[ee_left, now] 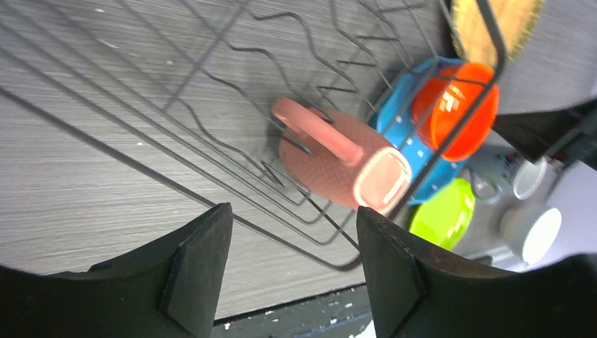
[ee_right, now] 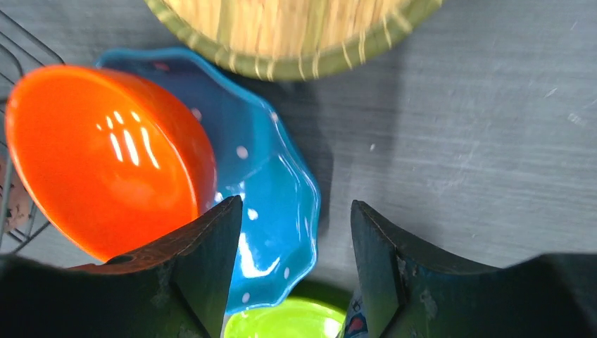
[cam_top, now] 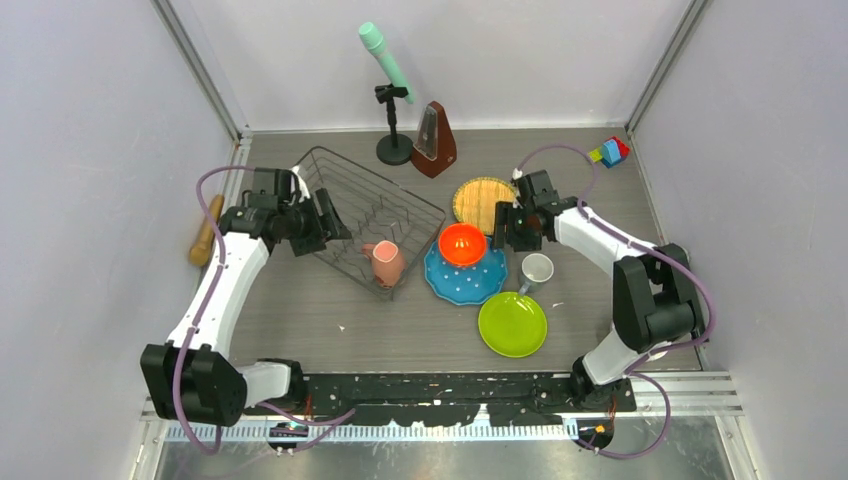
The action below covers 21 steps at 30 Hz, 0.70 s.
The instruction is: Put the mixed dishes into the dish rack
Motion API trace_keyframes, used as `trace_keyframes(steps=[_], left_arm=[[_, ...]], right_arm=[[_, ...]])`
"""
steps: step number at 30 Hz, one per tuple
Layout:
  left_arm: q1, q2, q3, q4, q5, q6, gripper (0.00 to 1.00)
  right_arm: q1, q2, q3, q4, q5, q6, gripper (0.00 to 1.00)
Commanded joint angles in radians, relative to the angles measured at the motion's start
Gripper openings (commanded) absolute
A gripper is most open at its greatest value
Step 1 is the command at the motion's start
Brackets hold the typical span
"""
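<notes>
The dark wire dish rack (cam_top: 372,205) stands left of centre, with the pinkish-tan mug (cam_top: 387,263) standing upside down in the near corner. My left gripper (cam_top: 336,222) is open and empty over the rack's left part; the mug (ee_left: 341,163) shows ahead of its fingers (ee_left: 197,267). The orange bowl (cam_top: 462,243) sits on the blue dotted plate (cam_top: 470,283). My right gripper (cam_top: 504,232) is open and empty above that plate's right edge (ee_right: 281,176), beside the bowl (ee_right: 105,155). The yellow woven plate (cam_top: 483,198), small grey mug (cam_top: 536,270) and lime-green plate (cam_top: 512,324) lie nearby. The white bowl is in view.
A brown metronome (cam_top: 435,142) and a black stand holding a mint-green microphone (cam_top: 391,95) stand at the back. Coloured toy blocks (cam_top: 610,152) sit at the back right corner. A wooden handle-like piece (cam_top: 205,232) lies by the left wall.
</notes>
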Motion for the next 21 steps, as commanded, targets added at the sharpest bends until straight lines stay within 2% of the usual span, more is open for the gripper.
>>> trace_keyframes(steps=[1, 5, 8, 11, 18, 21], left_arm=[[0.003, -0.065, 0.009, 0.043, 0.204, 0.066, 0.68], [-0.002, -0.078, -0.005, 0.083, 0.279, 0.064, 0.68], [-0.030, -0.103, -0.017, 0.101, 0.217, 0.069, 0.69], [-0.045, -0.122, -0.034, 0.134, 0.220, 0.062, 0.69], [-0.084, -0.111, -0.029, 0.148, 0.237, 0.061, 0.69], [-0.094, -0.116, -0.020, 0.147, 0.234, 0.069, 0.67]], right_arm=[[-0.005, -0.089, -0.038, 0.073, -0.066, 0.034, 0.64], [0.010, -0.111, -0.033, 0.088, -0.107, 0.102, 0.64], [0.031, -0.121, -0.029, 0.096, -0.072, 0.145, 0.64], [0.044, -0.125, -0.034, 0.126, -0.058, 0.199, 0.62], [0.125, 0.003, 0.066, 0.067, 0.028, 0.197, 0.61], [0.138, 0.033, 0.084, 0.047, 0.062, 0.191, 0.58]])
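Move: About 9 cm to the right hand's left, 1 cm ahead and some 5 cm below it is the orange bowl, on the blue plate, whose middle is roughly 5 cm back, 9 cm left. The round straw mat lies about 8 cm ahead and 5 cm left; the grey mug is some 7 cm back and 6 cm right. The bowl is about 25 cm right of the left hand, 2 cm ahead and 14 cm below. Swinging in over the orange bowl, the open right hand first dips slightly back and down, then lifts and travels left about 6 cm, settling a little lower at the end, fingers straddling the line of the bowl's right rim; contact can't be seen. The empty left hand goes about 5 cm right and 4 cm up above the rack, drawing slightly back and turning some 15 degrees clockwise, fingers open. ##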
